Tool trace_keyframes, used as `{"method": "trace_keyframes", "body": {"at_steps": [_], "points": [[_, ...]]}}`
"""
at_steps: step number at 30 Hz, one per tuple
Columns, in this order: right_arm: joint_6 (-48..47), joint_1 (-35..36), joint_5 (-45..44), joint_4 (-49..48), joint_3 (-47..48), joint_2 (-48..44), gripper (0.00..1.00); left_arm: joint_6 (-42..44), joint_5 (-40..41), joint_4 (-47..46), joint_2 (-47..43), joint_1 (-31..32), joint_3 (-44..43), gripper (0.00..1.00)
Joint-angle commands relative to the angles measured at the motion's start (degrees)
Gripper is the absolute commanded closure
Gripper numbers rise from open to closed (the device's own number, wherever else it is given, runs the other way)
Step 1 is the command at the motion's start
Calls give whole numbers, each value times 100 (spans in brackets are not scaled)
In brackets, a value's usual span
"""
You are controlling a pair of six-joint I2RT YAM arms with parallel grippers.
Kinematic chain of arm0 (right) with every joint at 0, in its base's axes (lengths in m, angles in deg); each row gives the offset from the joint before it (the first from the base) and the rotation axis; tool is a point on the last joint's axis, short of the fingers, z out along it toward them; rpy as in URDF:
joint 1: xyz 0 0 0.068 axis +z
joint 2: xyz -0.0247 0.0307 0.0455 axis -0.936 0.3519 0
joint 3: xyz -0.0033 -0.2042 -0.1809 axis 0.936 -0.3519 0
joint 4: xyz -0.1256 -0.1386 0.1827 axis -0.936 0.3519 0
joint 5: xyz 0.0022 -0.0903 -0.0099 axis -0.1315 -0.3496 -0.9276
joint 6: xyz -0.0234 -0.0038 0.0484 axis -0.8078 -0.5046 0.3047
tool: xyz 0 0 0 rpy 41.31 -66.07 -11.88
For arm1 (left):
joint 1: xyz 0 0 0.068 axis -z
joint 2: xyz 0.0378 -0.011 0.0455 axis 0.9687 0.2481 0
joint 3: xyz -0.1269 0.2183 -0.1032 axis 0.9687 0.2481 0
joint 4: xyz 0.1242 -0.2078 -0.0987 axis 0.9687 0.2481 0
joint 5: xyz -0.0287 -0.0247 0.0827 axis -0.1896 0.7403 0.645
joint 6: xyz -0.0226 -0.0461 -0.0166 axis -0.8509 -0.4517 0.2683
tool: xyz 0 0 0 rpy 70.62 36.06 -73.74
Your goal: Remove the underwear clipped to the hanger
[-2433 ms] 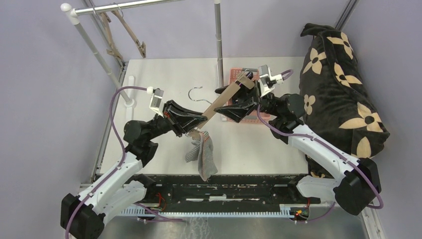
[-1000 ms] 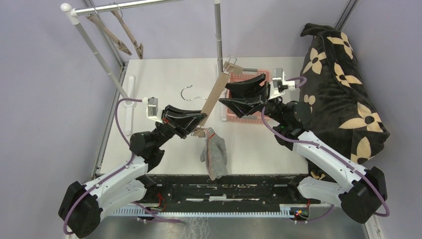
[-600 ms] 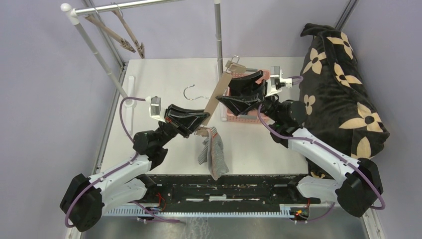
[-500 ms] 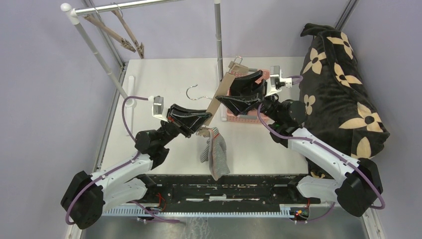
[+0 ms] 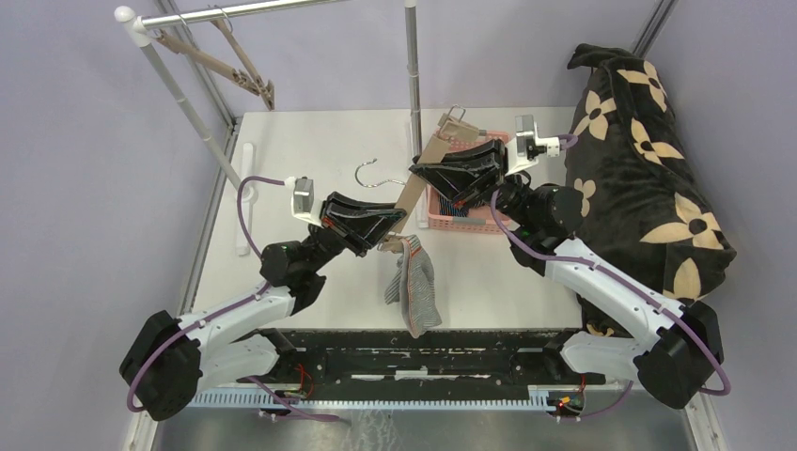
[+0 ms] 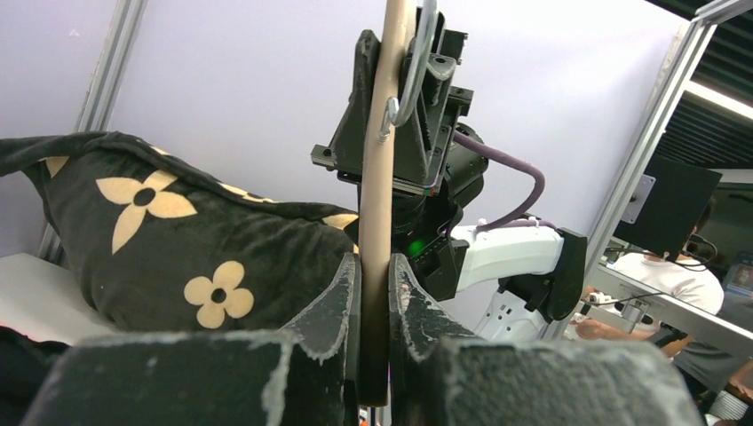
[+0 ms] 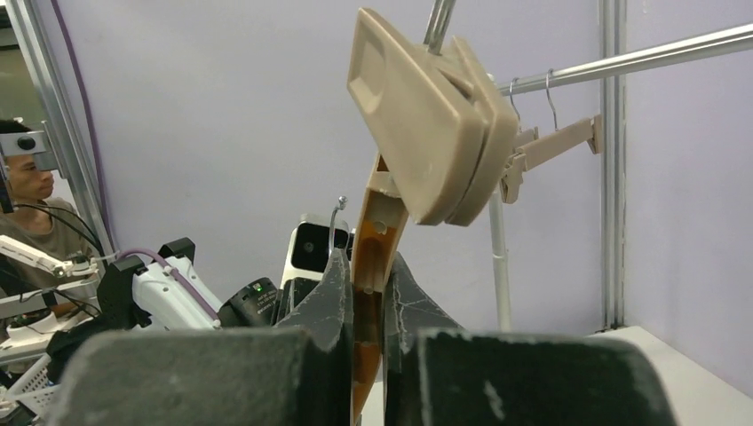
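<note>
A tan clip hanger (image 5: 411, 191) is held tilted above the table. My left gripper (image 5: 383, 224) is shut on its lower end, and my right gripper (image 5: 425, 175) is shut on its upper part. The grey-and-white striped underwear (image 5: 414, 293) hangs from the lower clip (image 5: 389, 246). The upper clip (image 5: 442, 141) is empty. In the left wrist view my left gripper (image 6: 375, 293) pinches the tan bar (image 6: 376, 204). In the right wrist view my right gripper (image 7: 366, 284) pinches the bar below the empty clip (image 7: 426, 124). Dark striped cloth (image 5: 458, 215) lies in the pink basket. The plain black brief is out of view.
A pink basket (image 5: 435, 209) stands behind the hanger, under my right gripper. A clothes rack pole (image 5: 412, 75) rises beside it. More tan hangers (image 5: 235, 70) hang on the rail at the back left. A large black cushion with tan flowers (image 5: 648, 160) fills the right side.
My right gripper was open beside the hanger and has now shut on its upper part. My left arm has shifted a little to the right with the hanger. The striped underwear swung slightly.
</note>
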Motion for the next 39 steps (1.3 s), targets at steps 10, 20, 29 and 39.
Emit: {"method": "trace_keyframes", "body": {"at_steps": [10, 20, 29, 39], "points": [[-276, -2, 119, 253, 191, -208, 99, 220, 265, 146, -195, 164, -438, 97], [291, 0, 31, 171, 379, -197, 99, 271, 248, 667, -485, 166, -619, 92], [858, 0, 33, -25, 542, -110, 99, 410, 341, 1039, -718, 165, -635, 84], [915, -4, 23, 4, 601, -125, 99, 1346, 385, 2528, -1524, 161, -996, 1]]}}
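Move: The left hand grips the hanger bar near its low end; the clip holding the striped underwear sits about 5 cm below that hand, some 3 cm back and 2 cm left. The underwear's middle hangs roughly 17 cm below it, 3 cm back and 2 cm right. The right hand, on the bar higher up, has the low clip some 7 cm back, 5 cm left and 13 cm below, and the upper clip roughly 4 cm ahead, 7 cm right and 7 cm above. Still gripping the bar together, both hands raise the hanger about 2 cm and ease it back nearly 1 cm, the right wrist turning under 10 degrees. Then the left fingers spread wide and let go of the bar, that hand backing off up and to the left, some 2 cm each way, while the right keeps its hold. ##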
